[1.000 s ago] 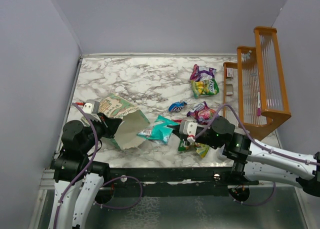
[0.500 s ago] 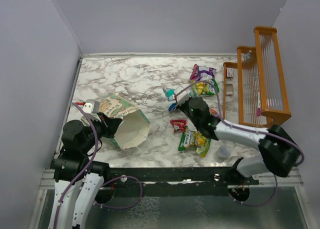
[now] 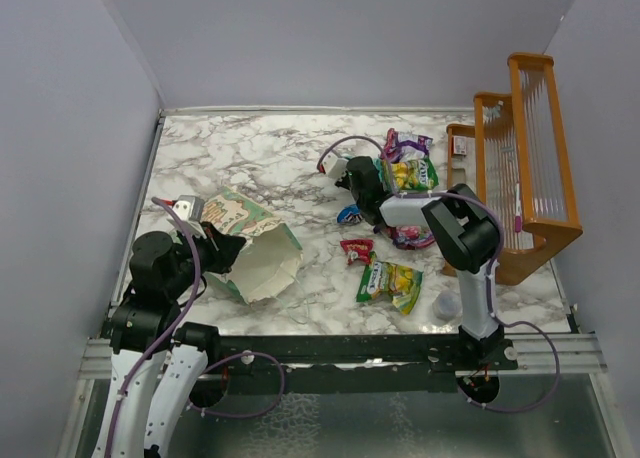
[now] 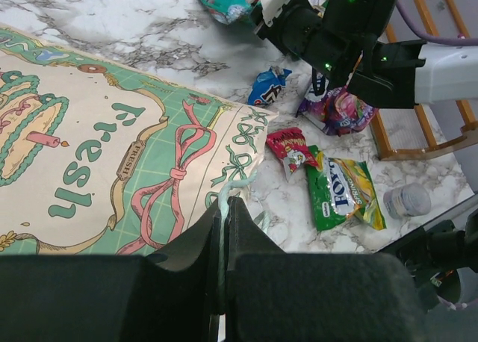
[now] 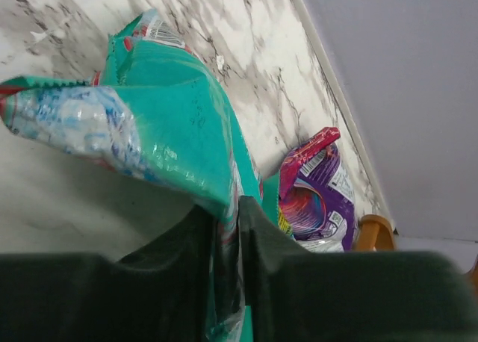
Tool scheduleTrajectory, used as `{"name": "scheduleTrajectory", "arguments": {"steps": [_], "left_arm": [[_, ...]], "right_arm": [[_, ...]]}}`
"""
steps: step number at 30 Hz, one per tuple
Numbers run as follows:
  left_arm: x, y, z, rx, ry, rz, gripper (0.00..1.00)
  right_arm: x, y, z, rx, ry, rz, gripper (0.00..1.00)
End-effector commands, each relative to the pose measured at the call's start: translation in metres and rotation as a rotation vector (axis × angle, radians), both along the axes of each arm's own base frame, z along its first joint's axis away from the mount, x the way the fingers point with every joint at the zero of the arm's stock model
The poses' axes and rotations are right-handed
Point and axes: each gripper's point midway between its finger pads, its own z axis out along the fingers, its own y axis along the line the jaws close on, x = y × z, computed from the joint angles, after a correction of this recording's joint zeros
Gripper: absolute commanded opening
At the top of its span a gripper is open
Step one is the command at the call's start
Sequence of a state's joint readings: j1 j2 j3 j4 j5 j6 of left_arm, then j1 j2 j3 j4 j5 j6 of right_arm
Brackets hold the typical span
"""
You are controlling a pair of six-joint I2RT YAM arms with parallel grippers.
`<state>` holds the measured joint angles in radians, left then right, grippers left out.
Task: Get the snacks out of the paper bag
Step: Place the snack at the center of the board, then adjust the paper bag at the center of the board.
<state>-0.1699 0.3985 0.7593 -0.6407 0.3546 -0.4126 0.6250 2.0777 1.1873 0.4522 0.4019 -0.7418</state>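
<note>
The mint-green paper bag (image 3: pixel 240 228) lies on its side at the left, its white mouth (image 3: pixel 268 268) facing right. My left gripper (image 3: pixel 218 248) is shut on the bag's mint cord handle. My right gripper (image 3: pixel 347 176) reaches far across the table with a teal snack packet (image 5: pixel 164 110) pinched between its narrowly parted fingers (image 5: pixel 258 230). The same teal packet (image 4: pixel 224 2) shows in the left wrist view. Other snacks lie on the marble: green-yellow (image 3: pixel 390 283), red (image 3: pixel 357 250), blue (image 3: pixel 352 214), purple-pink (image 3: pixel 405 236), green (image 3: pixel 412 176) and purple (image 3: pixel 403 143).
A wooden rack (image 3: pixel 520 158) stands along the right edge. A small clear round jar (image 3: pixel 446 304) sits near the front right. Grey walls close in the left, back and right sides. A purple packet (image 5: pixel 314 196) lies just beyond my right fingers.
My right arm swung from the bag's mouth to the far middle of the table, carrying the teal packet. A red packet now lies on the marble. The bag has shifted slightly.
</note>
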Motion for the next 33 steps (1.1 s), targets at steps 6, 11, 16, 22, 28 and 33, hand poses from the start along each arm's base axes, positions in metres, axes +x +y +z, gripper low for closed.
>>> {"name": "scheduleTrajectory", "arguments": {"steps": [6,11,16,22,28,33], "left_arm": [[0.001,0.001,0.003,0.003,-0.004,0.002,0.00],[0.001,0.001,0.003,0.003,-0.004,0.005,0.00],[0.001,0.001,0.004,0.001,-0.011,0.005,0.00],[0.001,0.001,0.005,0.002,-0.015,0.006,0.00],[0.001,0.002,0.004,0.002,-0.008,0.014,0.00],[0.002,0.004,0.003,0.000,-0.003,0.026,0.00]], "right_arm": [[-0.012,0.008,0.004,0.150,0.106,-0.010,0.60],[-0.071,0.030,0.038,0.459,0.286,0.097,0.72],[-0.139,0.043,0.056,0.670,0.488,0.204,0.77],[-0.236,0.087,0.097,0.923,0.563,0.624,0.77],[-0.277,0.131,0.115,0.900,0.410,0.795,0.77],[-0.249,0.148,0.113,0.886,0.320,0.648,0.77]]}}
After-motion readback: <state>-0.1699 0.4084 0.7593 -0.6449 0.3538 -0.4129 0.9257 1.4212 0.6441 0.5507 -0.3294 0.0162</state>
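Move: The right hand still pinches the teal snack, whose middle lies about 3 cm ahead, 2 cm left and 2 cm below. The blue snack lies some 12 cm straight back; the yellow-green one 12 cm right and 2 cm back. The paper bag's mouth gapes about 26 cm back and 18 cm left. From the left hand the teal snack is roughly 28 cm ahead, 25 cm right and 20 cm below. Right hand opens wide, frees the teal snack, then swings back some 28 cm and left towards the bag. ##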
